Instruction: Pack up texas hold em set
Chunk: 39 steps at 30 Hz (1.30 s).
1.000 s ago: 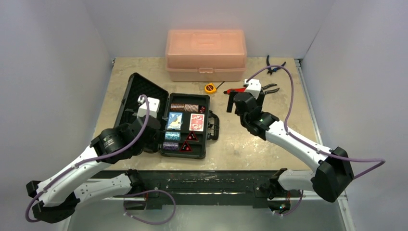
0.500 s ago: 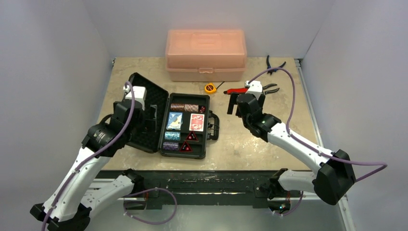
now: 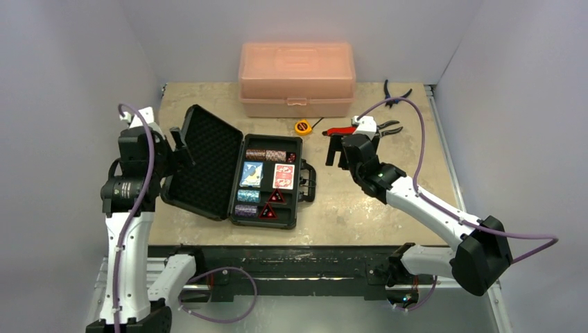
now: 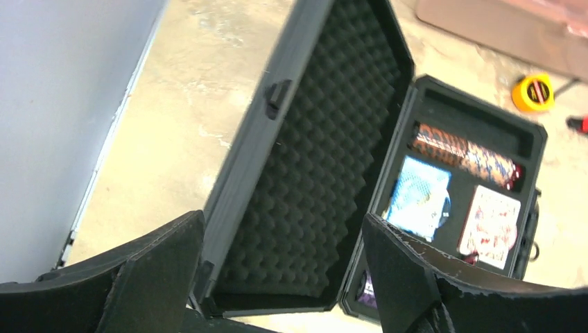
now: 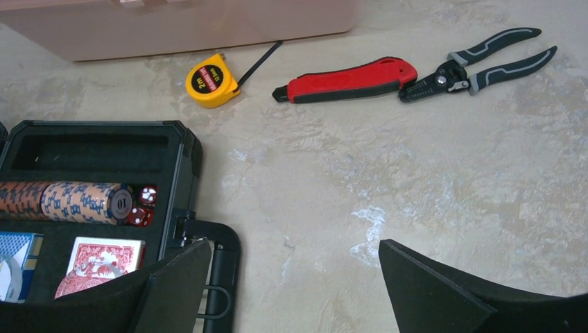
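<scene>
The black case (image 3: 208,166) of the texas hold em set lies open, its foam-lined lid (image 4: 326,159) tipped back to the left. The base (image 3: 299,198) holds chip stacks (image 5: 76,201), a blue deck (image 4: 419,198), a red deck (image 5: 104,260), red dice (image 5: 142,205) and black-red triangles (image 3: 272,205). My left gripper (image 3: 179,148) is open by the lid's outer left edge, holding nothing; the wrist view looks down across the lid between its fingers (image 4: 159,270). My right gripper (image 5: 295,253) hovers open just right of the case handle (image 5: 222,277), empty.
A translucent orange box (image 3: 297,80) stands at the back. A yellow tape measure (image 5: 208,80), a red utility knife (image 5: 353,80) and pliers (image 5: 485,62) lie behind my right gripper. Another pair of pliers (image 3: 394,97) lies at the back right. Walls close in on both sides.
My left arm has swung left and back, from over the case's lid to beside its outer edge. Its jaws have narrowed slightly. The right arm has barely moved.
</scene>
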Each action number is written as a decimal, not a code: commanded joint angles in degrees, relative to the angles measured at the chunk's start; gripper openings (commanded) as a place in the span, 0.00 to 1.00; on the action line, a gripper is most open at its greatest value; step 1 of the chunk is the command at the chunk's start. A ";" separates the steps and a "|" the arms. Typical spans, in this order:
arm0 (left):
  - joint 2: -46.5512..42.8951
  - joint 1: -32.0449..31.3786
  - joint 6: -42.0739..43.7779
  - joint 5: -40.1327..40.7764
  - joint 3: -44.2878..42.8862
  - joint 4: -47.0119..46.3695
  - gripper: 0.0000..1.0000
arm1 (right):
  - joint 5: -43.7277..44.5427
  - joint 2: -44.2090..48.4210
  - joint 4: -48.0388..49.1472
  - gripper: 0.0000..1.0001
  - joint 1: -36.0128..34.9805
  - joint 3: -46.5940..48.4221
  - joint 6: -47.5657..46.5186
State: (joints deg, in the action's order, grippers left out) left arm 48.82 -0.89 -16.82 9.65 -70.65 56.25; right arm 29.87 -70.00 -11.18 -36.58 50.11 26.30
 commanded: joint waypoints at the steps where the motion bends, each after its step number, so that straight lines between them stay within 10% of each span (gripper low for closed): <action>1: 1.92 9.20 -3.09 -5.98 -1.91 -5.10 0.81 | -1.53 0.83 1.64 0.95 0.31 -0.45 -0.22; 11: 13.81 27.66 -11.29 -23.79 -0.53 -10.82 0.54 | -5.60 -0.05 1.25 0.95 1.04 -0.01 0.07; 35: 24.68 28.14 -4.70 -25.79 4.85 -10.21 0.39 | -37.58 -13.23 3.17 0.80 7.18 1.31 0.24; 36: 24.10 28.01 -4.49 -25.82 5.19 -10.42 0.39 | -38.91 -13.96 3.41 0.54 7.17 1.36 -1.38; 39: 23.36 27.06 -4.20 -25.30 5.44 -10.41 0.39 | -42.05 -16.22 3.53 0.38 7.18 1.98 -2.11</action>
State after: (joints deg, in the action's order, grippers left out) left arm 74.63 27.53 -22.94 -12.78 -65.84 46.35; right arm -4.27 -84.51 -9.58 -29.45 50.13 25.80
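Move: The case's open lid has its raised outer edge about 11 cm ahead of the left hand, 4 cm to its left and some 16 cm below. Counted from that hand, the tray's middle is 8 cm ahead and 22 cm right, and the blue cards 10 cm ahead and 17 cm right. The case handle lies 10 cm left of the right hand, 2 cm back and 15 cm below; the red cards are 17 cm left, level with it, and the dice 5 cm ahead and 15 cm left. Around the case lid's outer edge goes the left hand, 8 cm left and 6 cm forward, then down about 12 cm just outside it, rolling its left side down some 25 degrees, turning counter-clockwise and half closing. Towards the case handle, after a slow start, the right hand sinks 9 cm and shifts 6 cm left, tipping down, turning counter-clockwise and narrowing its fingers late. ##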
